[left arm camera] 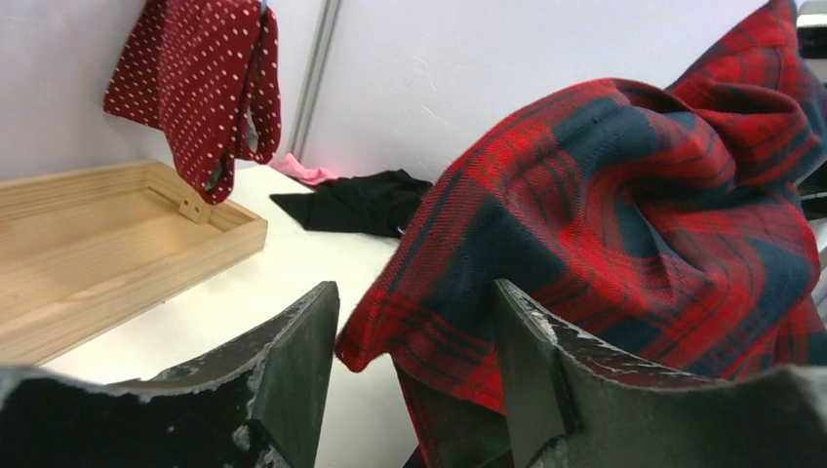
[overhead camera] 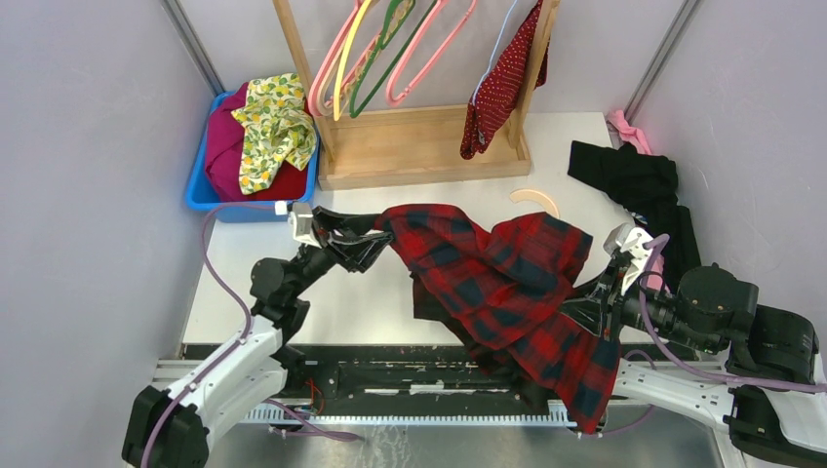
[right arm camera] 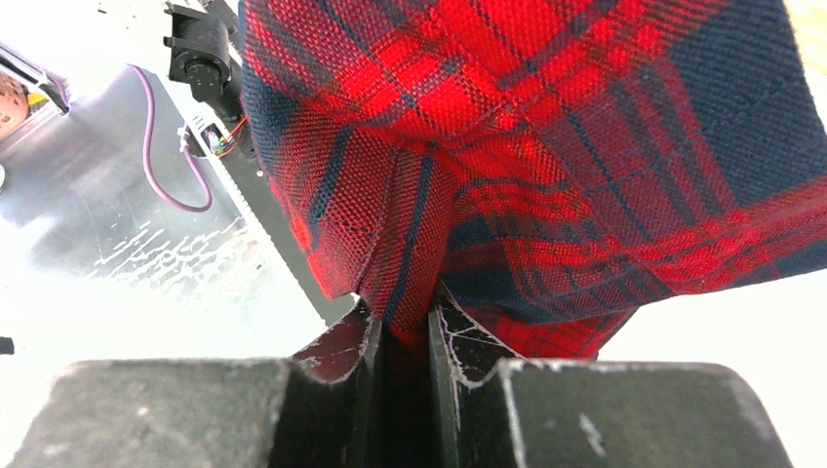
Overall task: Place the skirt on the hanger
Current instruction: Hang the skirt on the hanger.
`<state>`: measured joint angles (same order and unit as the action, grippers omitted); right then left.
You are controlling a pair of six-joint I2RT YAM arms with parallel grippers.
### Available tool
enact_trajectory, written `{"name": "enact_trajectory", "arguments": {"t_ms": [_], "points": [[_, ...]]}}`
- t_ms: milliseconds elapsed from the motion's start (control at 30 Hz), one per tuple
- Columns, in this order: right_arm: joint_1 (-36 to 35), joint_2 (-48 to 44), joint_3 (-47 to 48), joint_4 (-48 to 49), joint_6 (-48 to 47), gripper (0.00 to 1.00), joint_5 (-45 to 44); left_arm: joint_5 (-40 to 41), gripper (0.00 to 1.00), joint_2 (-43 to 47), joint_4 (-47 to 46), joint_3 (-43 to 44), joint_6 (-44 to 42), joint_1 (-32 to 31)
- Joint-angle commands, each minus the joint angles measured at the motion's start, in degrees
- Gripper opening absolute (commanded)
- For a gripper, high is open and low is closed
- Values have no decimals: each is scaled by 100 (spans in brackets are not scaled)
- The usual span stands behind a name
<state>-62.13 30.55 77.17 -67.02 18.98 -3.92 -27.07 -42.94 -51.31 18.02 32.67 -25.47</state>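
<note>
The dark-red polka-dot skirt (overhead camera: 502, 78) hangs at the right end of the wooden rack, draped over the thin lilac-blue hanger (overhead camera: 495, 47). The left wrist view shows the skirt (left arm camera: 195, 88) at the upper left. A large red-and-black plaid garment (overhead camera: 507, 283) is stretched between both arms. My left gripper (overhead camera: 375, 239) is open, and a corner of the plaid garment (left arm camera: 624, 224) lies between its jaws, near the left finger. My right gripper (right arm camera: 402, 327) is shut on a fold of the plaid garment (right arm camera: 507, 127), at its right edge (overhead camera: 590, 302).
The wooden rack (overhead camera: 419, 146) at the back carries pink, yellow and green hangers (overhead camera: 375, 49). At its left is a blue bin (overhead camera: 200, 185) holding magenta and lemon-print cloths. A curved wooden hanger (overhead camera: 534, 200), a black garment (overhead camera: 634, 180) and a pink cloth (overhead camera: 624, 127) lie at the right.
</note>
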Motion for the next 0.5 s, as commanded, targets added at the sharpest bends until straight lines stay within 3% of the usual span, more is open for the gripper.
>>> {"name": "enact_trajectory", "arguments": {"t_ms": [0,133,300,467], "points": [[0,-84,273,751,62,1,72,-470,56,-325,-905,162,164,20],[1,-115,276,749,70,1,36,-586,17,-480,-786,322,137,19],[0,-172,299,651,81,1,-236,-51,3,-97,42,377,-152,16],[4,-145,286,544,107,1,-651,497,3,482,673,379,-277,21]]}}
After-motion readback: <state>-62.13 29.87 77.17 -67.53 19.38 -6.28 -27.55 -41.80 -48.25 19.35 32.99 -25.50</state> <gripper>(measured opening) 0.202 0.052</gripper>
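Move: The plaid skirt's free edge already lies between the left hand's open fingers, about 1 cm to their right and some 1 cm below. From the left hand, the wooden hanger's rounded end, sticking out past the skirt, is some 27 cm right, 5 cm ahead and 5 cm up; the wooden rack's base is about 20 cm ahead, 8 cm right and 28 cm below. From the right hand, that skirt edge is roughly 33 cm left, 14 cm ahead and about 3 cm lower. Right and slightly down, about 1 cm, the left hand eases onto the skirt's edge as its wide-open fingers swing nearly shut and pinch the cloth. It then goes back left and up by about 1 cm each, keeping its pinch. The right hand keeps its hold on the bunched skirt and stays almost in place. ##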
